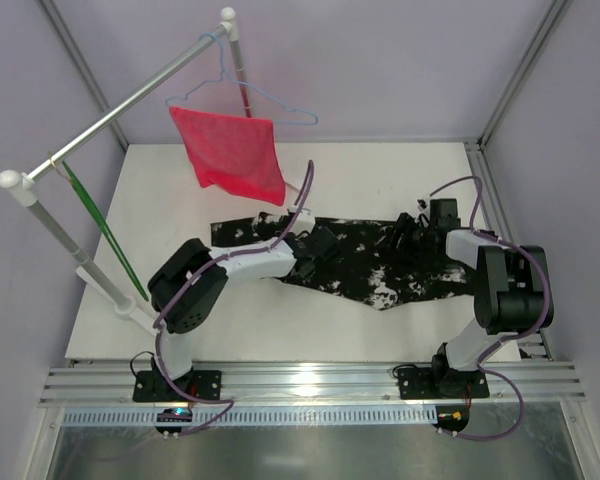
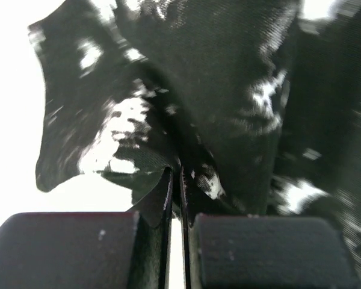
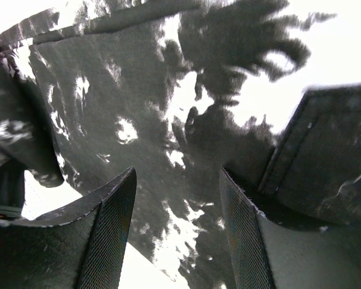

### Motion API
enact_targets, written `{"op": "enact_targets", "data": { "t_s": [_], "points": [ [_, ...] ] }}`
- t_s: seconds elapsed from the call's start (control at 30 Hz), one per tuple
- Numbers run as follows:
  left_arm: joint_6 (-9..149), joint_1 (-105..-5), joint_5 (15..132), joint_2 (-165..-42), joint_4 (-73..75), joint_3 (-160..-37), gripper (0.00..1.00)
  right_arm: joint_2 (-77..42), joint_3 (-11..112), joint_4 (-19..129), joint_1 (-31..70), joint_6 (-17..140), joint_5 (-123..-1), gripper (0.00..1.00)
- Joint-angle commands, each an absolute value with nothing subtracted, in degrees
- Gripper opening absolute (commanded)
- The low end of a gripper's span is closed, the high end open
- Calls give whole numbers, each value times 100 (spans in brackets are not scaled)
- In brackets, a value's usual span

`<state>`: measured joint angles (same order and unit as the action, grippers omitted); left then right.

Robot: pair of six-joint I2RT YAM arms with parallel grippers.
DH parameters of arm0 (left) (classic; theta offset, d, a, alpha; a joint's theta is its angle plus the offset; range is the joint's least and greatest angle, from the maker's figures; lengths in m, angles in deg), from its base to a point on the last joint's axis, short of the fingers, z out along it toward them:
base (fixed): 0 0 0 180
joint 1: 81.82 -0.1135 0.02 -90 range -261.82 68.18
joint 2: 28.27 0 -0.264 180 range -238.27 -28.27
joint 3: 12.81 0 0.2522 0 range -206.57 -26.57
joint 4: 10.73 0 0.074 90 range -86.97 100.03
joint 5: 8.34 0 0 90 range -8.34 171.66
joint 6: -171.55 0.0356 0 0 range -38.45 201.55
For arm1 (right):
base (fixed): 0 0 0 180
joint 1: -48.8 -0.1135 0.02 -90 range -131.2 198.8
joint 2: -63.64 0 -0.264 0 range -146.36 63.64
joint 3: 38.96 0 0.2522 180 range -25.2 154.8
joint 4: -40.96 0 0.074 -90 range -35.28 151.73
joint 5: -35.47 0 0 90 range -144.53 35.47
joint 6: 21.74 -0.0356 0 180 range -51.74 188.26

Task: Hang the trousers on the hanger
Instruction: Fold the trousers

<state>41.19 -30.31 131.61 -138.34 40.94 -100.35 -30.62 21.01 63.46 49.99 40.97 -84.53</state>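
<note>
The trousers [image 1: 372, 272], black with white splotches, lie spread across the middle of the white table. My left gripper [image 1: 323, 246] sits low on their left part. In the left wrist view, that gripper [image 2: 174, 176] is shut on a raised fold of the trousers [image 2: 228, 78]. My right gripper [image 1: 401, 235] is over their right part. In the right wrist view, that gripper [image 3: 176, 180] is open and empty, just above the trousers [image 3: 138, 90]. The green hanger [image 1: 102, 232] hangs from the rail at the left, away from both grippers.
A grey rail [image 1: 130, 100] on white posts runs from the left to the back. A pale blue wire hanger [image 1: 280, 105] on it carries a red mesh cloth [image 1: 232, 150]. The white table [image 1: 380, 175] ends at a metal strip in front.
</note>
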Motion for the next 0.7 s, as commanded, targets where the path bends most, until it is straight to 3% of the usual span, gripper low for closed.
{"op": "enact_targets", "data": {
  "t_s": [0.0, 0.1, 0.2, 0.3, 0.43, 0.67],
  "points": [
    [4762, -2689, 12975, -13945, 3687, -10189, 0, -2603, 1849, 6632, 4968, 4145, -8512, 61],
    [4657, -2618, 12807, -14042, 3669, -10233, 0, -2259, 1787, 6738, 4941, 4145, -8433, 61],
    [4534, -2583, 12429, -13823, 3432, -9961, 11, -1916, 1778, 6870, 4933, 4110, -8398, 62],
    [4490, -2583, 12025, -13534, 3370, -9794, 40, -1714, 1786, 7002, 4915, 4110, -8319, 61],
    [4333, -2583, 12084, -13243, 4096, -10231, 61, -1520, 1821, 7055, 4880, 4057, -8205, 62],
    [3927, -2759, 11857, -12751, 4522, -10646, 70, -1845, 1822, 6932, 4880, 4066, -8072, 62]
  ]
}}
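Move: The trousers' leg end is already pinched in the left hand and folded over to the right. Its lay-down spot on the trousers is about 4 cm to this hand's right, 3 cm back and 3 cm below. The trousers' new left edge is about 14 cm left and 1 cm farther out; their near corner is 20 cm right and 15 cm back. From the open right hand, the lay-down spot is roughly 21 cm left, 4 cm back and 1 cm below. The leg end, still pinched, is carried by the left hand about 4 cm right, some 3 cm back and 2 cm down onto the trousers. There the fingers open wide and let go, and the hand lifts about 5 cm clear, easing a little farther right. Meanwhile the right hand, fingers staying open, draws back about 3 cm and rises some 3–4 cm away from the cloth. ##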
